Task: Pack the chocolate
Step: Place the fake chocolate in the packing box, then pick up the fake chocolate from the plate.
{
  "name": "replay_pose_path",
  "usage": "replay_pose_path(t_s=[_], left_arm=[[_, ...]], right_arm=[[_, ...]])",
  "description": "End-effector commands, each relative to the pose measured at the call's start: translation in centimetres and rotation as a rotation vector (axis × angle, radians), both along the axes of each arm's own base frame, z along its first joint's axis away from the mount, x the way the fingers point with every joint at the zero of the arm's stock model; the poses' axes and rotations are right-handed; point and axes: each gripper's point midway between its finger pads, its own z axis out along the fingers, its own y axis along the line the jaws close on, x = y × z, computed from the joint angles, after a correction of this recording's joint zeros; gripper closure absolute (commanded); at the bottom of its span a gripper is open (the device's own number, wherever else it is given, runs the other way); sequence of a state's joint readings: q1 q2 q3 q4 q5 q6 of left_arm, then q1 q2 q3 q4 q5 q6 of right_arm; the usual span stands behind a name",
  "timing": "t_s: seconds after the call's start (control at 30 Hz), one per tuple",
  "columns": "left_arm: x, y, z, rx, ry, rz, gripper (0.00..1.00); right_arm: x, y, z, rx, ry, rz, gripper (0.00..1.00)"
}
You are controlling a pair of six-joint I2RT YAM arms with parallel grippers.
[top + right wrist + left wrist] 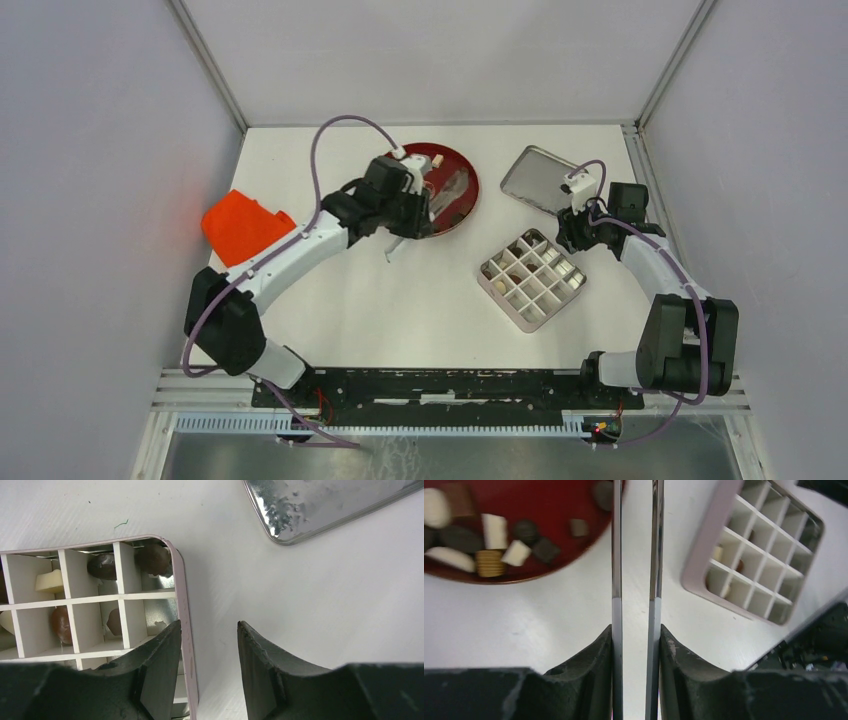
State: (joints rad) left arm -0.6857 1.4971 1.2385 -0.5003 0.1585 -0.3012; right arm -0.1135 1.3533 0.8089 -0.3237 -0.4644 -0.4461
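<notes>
Several pieces of chocolate [494,530], dark, brown and cream, lie on the red plate [549,500] at the back of the table, where the top view shows a cream piece [437,160] on the plate [465,190]. My left gripper [635,627] is shut on metal tweezers [617,555], whose two arms stand apart with nothing seen between them; their tips are out of the wrist view. A few chocolates [102,566] sit in cells of the gridded box [182,605]. My right gripper [208,623] is open, above the table beside the box.
A metal lid [540,178] lies behind the gridded box [532,278]. An orange object [245,225] sits at the left edge. The tweezers [395,252] reach out over the plate. Walls enclose the table on three sides.
</notes>
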Motion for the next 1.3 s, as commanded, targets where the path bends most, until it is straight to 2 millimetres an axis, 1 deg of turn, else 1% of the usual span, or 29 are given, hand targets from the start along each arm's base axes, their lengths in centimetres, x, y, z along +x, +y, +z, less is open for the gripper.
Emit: replay_pose_path(t_s=[0.0, 0.1, 0.23, 0.27, 0.37, 0.47, 0.67, 0.77, 0.9, 1.27], left_arm=[[4.5, 4.6, 0.7, 0.022, -0.057, 0.142, 0.62], [7.1, 6.0, -0.6, 0.057, -0.054, 0.198, 0.62], [9.8, 6.6, -2.4, 0.086, -0.032, 0.224, 0.62], [10.4, 6.7, -3.0, 0.096, -0.023, 0.226, 0.62], [11.9, 7.1, -3.5, 0.121, -0.019, 0.238, 0.62], [12.9, 7.3, -4.0, 0.141, -0.008, 0.249, 0.62], [14.7, 7.4, -5.4, 0.178, 0.013, 0.283, 0.61], [15.6, 7.5, -5.4, 0.188, 0.015, 0.303, 0.60], [16.6, 7.0, -4.9, 0.183, 0.011, 0.300, 0.60], [17.6, 6.3, -5.7, 0.225, 0.032, 0.221, 0.58]], right_arm=[[0.2, 0.2, 0.9, 0.003, -0.035, 0.020, 0.49], [0.1, 0.1, 0.8, 0.001, -0.033, 0.021, 0.49], [0.1, 0.1, 0.8, 0.000, -0.033, 0.024, 0.49], [0.1, 0.1, 0.8, 0.000, -0.033, 0.026, 0.49], [0.1, 0.2, 0.9, -0.001, -0.036, 0.029, 0.49], [0.1, 0.2, 0.9, 0.000, -0.037, 0.030, 0.49], [0.1, 0.2, 0.8, -0.001, -0.035, 0.036, 0.49], [0.1, 0.2, 0.9, -0.001, -0.037, 0.038, 0.49], [0.1, 0.2, 0.9, -0.002, -0.037, 0.039, 0.49], [0.0, 0.2, 0.8, 0.000, -0.034, 0.042, 0.49]])
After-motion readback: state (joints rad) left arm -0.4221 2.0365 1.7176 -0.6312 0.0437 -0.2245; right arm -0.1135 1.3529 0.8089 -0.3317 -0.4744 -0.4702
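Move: My left hand holds the tongs high over the table. The red plate's middle lies about 22 cm ahead, 2 cm left and 16 cm below; its near-left cluster of chocolates is some 14 cm ahead and 7 cm left, and the two white chocolates at its far rim are about 29 cm straight ahead. The packing box is roughly 20 cm to my right and 3 cm back. From my right hand the plate is about 19 cm ahead, 33 cm left. Keeping hold of the tongs, I swing my left hand left and forward away from the packing box, drop about 7 cm, then glide on level and ever slower over the plate's near-left chocolates, some 16 cm forward in all. The wrist turns about 15 degrees counter-clockwise, bringing the tongs, still pointing forward and right, over the plate towards its far rim. ##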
